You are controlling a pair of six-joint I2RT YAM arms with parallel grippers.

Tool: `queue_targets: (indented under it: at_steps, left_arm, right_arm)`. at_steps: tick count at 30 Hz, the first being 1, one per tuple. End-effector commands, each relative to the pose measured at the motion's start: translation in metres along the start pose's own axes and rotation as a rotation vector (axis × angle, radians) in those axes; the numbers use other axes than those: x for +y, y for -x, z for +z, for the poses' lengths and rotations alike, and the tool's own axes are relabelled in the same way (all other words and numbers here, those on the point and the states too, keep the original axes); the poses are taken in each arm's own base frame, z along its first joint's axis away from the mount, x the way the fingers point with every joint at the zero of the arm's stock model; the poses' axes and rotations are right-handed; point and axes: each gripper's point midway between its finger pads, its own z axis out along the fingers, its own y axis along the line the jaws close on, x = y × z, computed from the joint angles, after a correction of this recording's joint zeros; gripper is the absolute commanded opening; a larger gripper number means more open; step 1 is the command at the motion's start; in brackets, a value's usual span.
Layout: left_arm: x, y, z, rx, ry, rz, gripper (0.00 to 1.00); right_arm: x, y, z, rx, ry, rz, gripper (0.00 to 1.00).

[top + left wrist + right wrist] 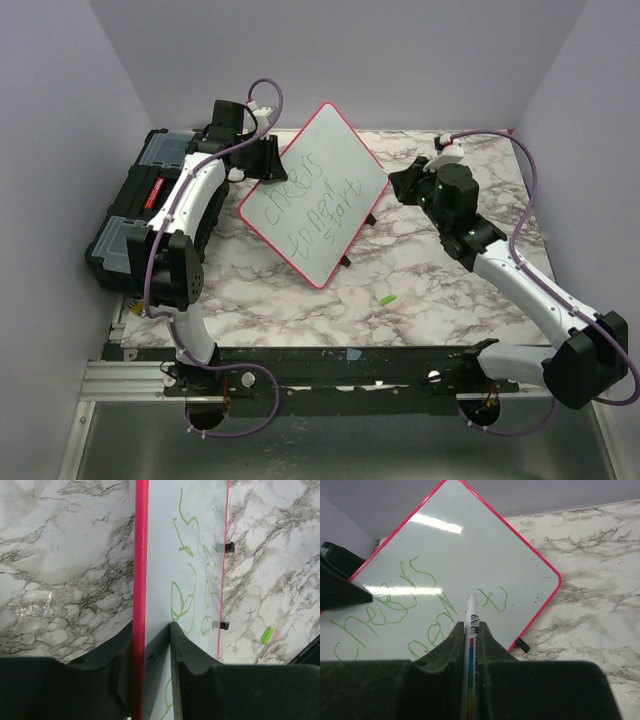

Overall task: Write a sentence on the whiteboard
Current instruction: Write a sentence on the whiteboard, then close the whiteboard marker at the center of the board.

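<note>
The whiteboard (318, 150) stands tilted on the marble table, its pink rim toward me. The sentence (310, 205) in green, beginning "cheers", runs across it in about three lines and shows again in the wrist views (182, 595) (395, 610). My left gripper (268, 158) straddles the board's upper left edge (151, 625). One finger lies against the rim, and a narrow gap shows beside the other. My right gripper (405, 183) (471, 625) is shut on a white marker (471, 612). The marker's tip points at the board's face near the last word, just off the right edge.
A black toolbox (140, 210) with clear lid pockets sits at the left, behind my left arm. A small green cap (387, 300) (267, 634) lies on the marble in front of the board. Black clip feet (522, 645) stick out from the board's lower rim.
</note>
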Motion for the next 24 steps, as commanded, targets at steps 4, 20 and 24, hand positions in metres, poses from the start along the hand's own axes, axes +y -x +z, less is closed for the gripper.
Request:
queue_targets:
  at_steps: [4, 20, 24]
  left_arm:
    - [0.033, -0.032, 0.011, 0.122, 0.124, 0.041, 0.32]
    - [0.037, -0.023, 0.009, 0.095, 0.161, 0.017, 0.48]
    - [0.036, -0.018, 0.008, 0.080, 0.159, 0.013, 0.52]
  right_arm:
    - [-0.001, -0.004, -0.002, 0.001, 0.001, -0.009, 0.01]
    - [-0.002, -0.005, -0.002, -0.002, -0.002, -0.007, 0.01]
    - [-0.002, -0.006, -0.001, -0.002, -0.003, -0.007, 0.01]
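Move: Already holding the whiteboard's raised upper-left edge, the left hand has the board's middle about 10 cm to its right, 2 cm back and 8 cm below. Of the black clips at the board's low edge, the far one sits roughly 23 cm right and 4 cm back, the near one 17 cm right and 13 cm back, both some 16 cm below. From the right hand, which holds the marker, the board's middle lies about 20 cm left, 6 cm ahead and 14 cm lower. Lowering the board's raised edge towards the table, the left hand sinks about 3.5 cm and drifts some 2.5 cm to its left, slowing towards the end, while the wrist rolls roughly 10 degrees so that its left side rises. Its fingers keep spreading as it goes, loosening around the red edge, which still stands between them. ##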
